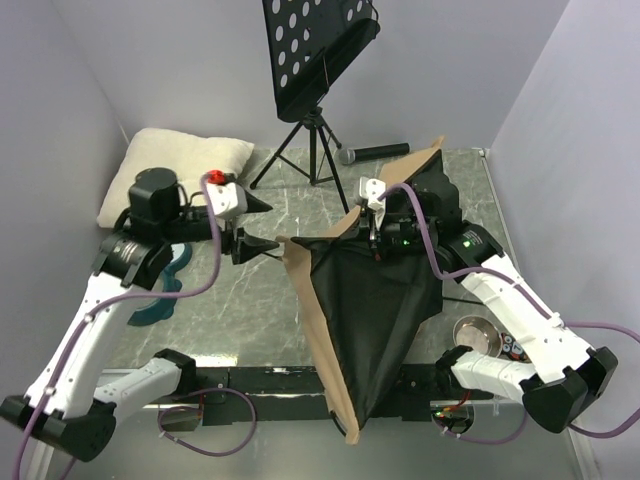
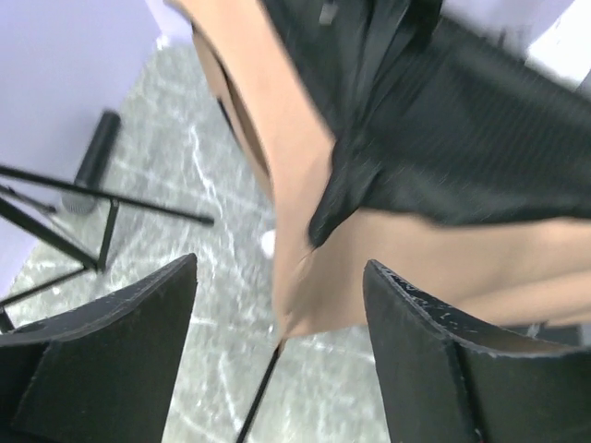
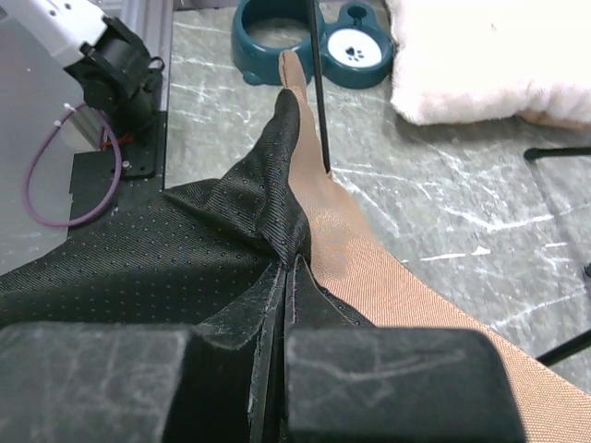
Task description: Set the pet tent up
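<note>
The pet tent (image 1: 365, 300) lies half raised across the middle of the table, with tan outer fabric and its black lining facing up. My left gripper (image 1: 268, 226) stands open just left of the tent's left corner. In the left wrist view that tan corner (image 2: 305, 305) hangs between the spread fingers (image 2: 138, 323), touching neither, with a thin black pole (image 2: 261, 397) running down from it. My right gripper (image 1: 378, 238) sits over the tent's upper middle. In the right wrist view it (image 3: 288, 274) is shut on a fold of the black lining beside the tan edge (image 3: 388, 277).
A black music stand (image 1: 315, 60) on a tripod and a microphone (image 1: 375, 153) are behind the tent. The cream pillow (image 1: 175, 170) is at the back left. A teal pet bowl (image 3: 314, 41) lies under my left arm. A metal bowl (image 1: 478, 335) sits near the right base.
</note>
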You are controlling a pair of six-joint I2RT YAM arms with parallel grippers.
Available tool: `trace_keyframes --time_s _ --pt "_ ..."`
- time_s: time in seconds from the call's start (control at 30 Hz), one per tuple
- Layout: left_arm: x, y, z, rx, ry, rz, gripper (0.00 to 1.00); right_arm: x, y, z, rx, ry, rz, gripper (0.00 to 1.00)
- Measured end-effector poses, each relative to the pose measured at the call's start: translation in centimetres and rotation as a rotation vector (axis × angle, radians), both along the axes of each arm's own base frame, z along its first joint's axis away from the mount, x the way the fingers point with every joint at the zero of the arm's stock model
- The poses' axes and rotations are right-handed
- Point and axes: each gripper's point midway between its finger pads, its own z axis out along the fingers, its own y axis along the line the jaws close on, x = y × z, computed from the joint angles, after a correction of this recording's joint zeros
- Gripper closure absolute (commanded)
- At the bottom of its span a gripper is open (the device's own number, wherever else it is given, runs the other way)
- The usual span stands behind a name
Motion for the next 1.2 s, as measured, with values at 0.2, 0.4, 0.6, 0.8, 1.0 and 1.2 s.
trace_keyframes --time_s 0.2,0.4,0.6,0.8,1.0,1.2 --pt "2.3 0.4 -4.5 0.112 0.015 0.033 0.23 -0.6 0.0 0.9 0.032 -0.015 0.027 1.00" --pt "1.6 0.8 -8.6 0.154 0.036 0.018 0.24 -1.6 -0.1 1.7 0.061 -0.030 0.058 1.00" --pt "1.3 -0.5 -7.4 0.093 0.006 -0.063 0.31 -1.9 0.0 2.0 0.076 -0.033 0.082 1.00" --pt "0.6 -2.6 -6.9 0.059 -0.012 -0.147 0.61 -2.1 0.1 2.2 0.087 -0.032 0.092 1.00" --pt "-0.1 -3.7 -6.9 0.046 0.029 -0.167 0.99 -2.1 0.1 2.1 0.085 -0.022 0.088 0.24" --pt "0.6 -3.5 -7.2 0.043 0.131 -0.087 0.99 -2.1 1.4 5.7 0.070 0.015 0.068 0.00"
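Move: The tent's tan corner sticks out towards the open left gripper, about 4 cm to its right, roughly level fore and aft and some 6 cm below. The tent's dark cloth, already pinched in the right fingers, is around 18 cm to the left gripper's right, also level fore and aft and about 5 cm below. From the right gripper the tan corner lies some 14 cm to the left, about 2 cm back and 2 cm down. Drop the left gripper about 8 cm, easing slightly forward, then bring it right some 4 cm onto the tent's tan corner, turning slightly clockwise, and shut the fingers on the corner. Keep the dark cloth pinched in the right gripper while easing it a little back and up; once the left has closed, open the right wide and lift clear. ##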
